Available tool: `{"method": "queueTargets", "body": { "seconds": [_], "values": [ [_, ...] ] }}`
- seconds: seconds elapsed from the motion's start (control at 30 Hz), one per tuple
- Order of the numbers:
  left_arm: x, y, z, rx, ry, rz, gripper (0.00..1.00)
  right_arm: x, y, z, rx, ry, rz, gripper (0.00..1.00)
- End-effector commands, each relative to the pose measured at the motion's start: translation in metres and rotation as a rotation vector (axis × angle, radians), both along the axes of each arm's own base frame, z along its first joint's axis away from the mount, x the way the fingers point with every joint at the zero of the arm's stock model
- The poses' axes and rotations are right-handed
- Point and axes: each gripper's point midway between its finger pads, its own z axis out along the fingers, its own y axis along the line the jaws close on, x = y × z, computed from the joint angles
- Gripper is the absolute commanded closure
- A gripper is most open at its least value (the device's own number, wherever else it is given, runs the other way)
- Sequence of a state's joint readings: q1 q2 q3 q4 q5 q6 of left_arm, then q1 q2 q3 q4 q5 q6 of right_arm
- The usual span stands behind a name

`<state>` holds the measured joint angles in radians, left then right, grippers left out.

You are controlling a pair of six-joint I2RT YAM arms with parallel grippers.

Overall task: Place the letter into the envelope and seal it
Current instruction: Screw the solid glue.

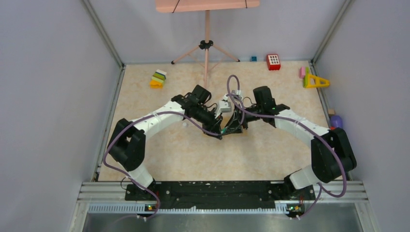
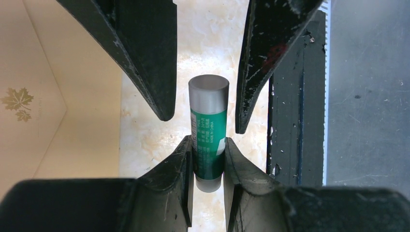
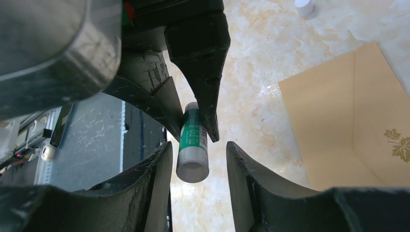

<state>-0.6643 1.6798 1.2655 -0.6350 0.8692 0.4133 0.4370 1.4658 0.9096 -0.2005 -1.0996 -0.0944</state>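
My left gripper (image 2: 208, 145) is shut on a green glue stick (image 2: 209, 121), holding it by its lower half. The stick's grey end points toward my right gripper (image 3: 199, 147), which is open, one finger on each side of that end and a gap on the right. The two grippers meet above the middle of the table (image 1: 227, 116). The envelope (image 2: 58, 96) lies flat beneath them, brown, with a maple-leaf mark. In the right wrist view the envelope (image 3: 348, 121) lies to the right. The letter is out of view.
A small white cap (image 3: 304, 7) lies on the table beyond the envelope. Toys sit along the back: stacked blocks (image 1: 158, 79), a red block (image 1: 273, 62), a yellow triangle (image 1: 316, 81). A pink tripod (image 1: 206, 46) stands at the back centre. The black base rail (image 2: 295, 106) lies close by.
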Motion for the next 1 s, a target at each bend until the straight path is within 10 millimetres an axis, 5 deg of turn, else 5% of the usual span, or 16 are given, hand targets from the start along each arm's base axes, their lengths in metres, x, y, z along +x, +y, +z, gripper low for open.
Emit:
{"method": "queueTargets", "body": {
  "seconds": [0.0,0.17,0.37,0.6,0.83,0.97],
  "values": [
    [0.002,-0.004,0.01,-0.033,-0.039,-0.006,1.0,-0.004,0.005,0.014,0.05,-0.048,0.037,0.58],
    [0.004,-0.004,0.009,-0.027,-0.043,0.0,0.99,-0.006,0.006,0.013,0.055,-0.03,0.048,0.74],
    [0.005,-0.004,0.012,-0.026,-0.052,0.012,0.74,-0.009,0.007,0.019,0.072,-0.028,0.065,0.91],
    [0.019,0.006,0.027,-0.047,-0.077,0.061,0.05,-0.01,0.006,0.023,0.076,-0.037,0.068,0.93],
    [0.057,0.049,0.037,-0.015,-0.194,0.183,0.02,-0.003,0.002,0.025,0.065,-0.057,0.04,0.94],
    [0.08,0.081,0.024,0.134,-0.311,0.273,0.02,0.003,-0.005,0.027,0.065,-0.068,0.013,0.94]
  ]
}}
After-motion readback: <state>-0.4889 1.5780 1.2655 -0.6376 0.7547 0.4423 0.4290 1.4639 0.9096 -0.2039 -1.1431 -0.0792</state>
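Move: Between the two hands, the glue stick is held across by the left fingers, its middle about 1 cm to the right of the left hand point. It lies roughly 3 cm left of the right hand, 2 cm back and 1 cm lower, its silver end between the open right fingers. The envelope lies some 6 cm ahead of the left hand, 2 cm right and 14 below; the white cap 15 cm left of that hand, 6 ahead, equally low. Closing in place on the silver end of the glue stick, the right fingers pinch it and keep hold, the hand barely shifting. Only then do the left fingers open wide and let go of the green body; the left hand draws away, slowly then quickly, some 6 cm forward and 5 cm left, rising about 2 cm and turning some 15 degrees counter-clockwise. ##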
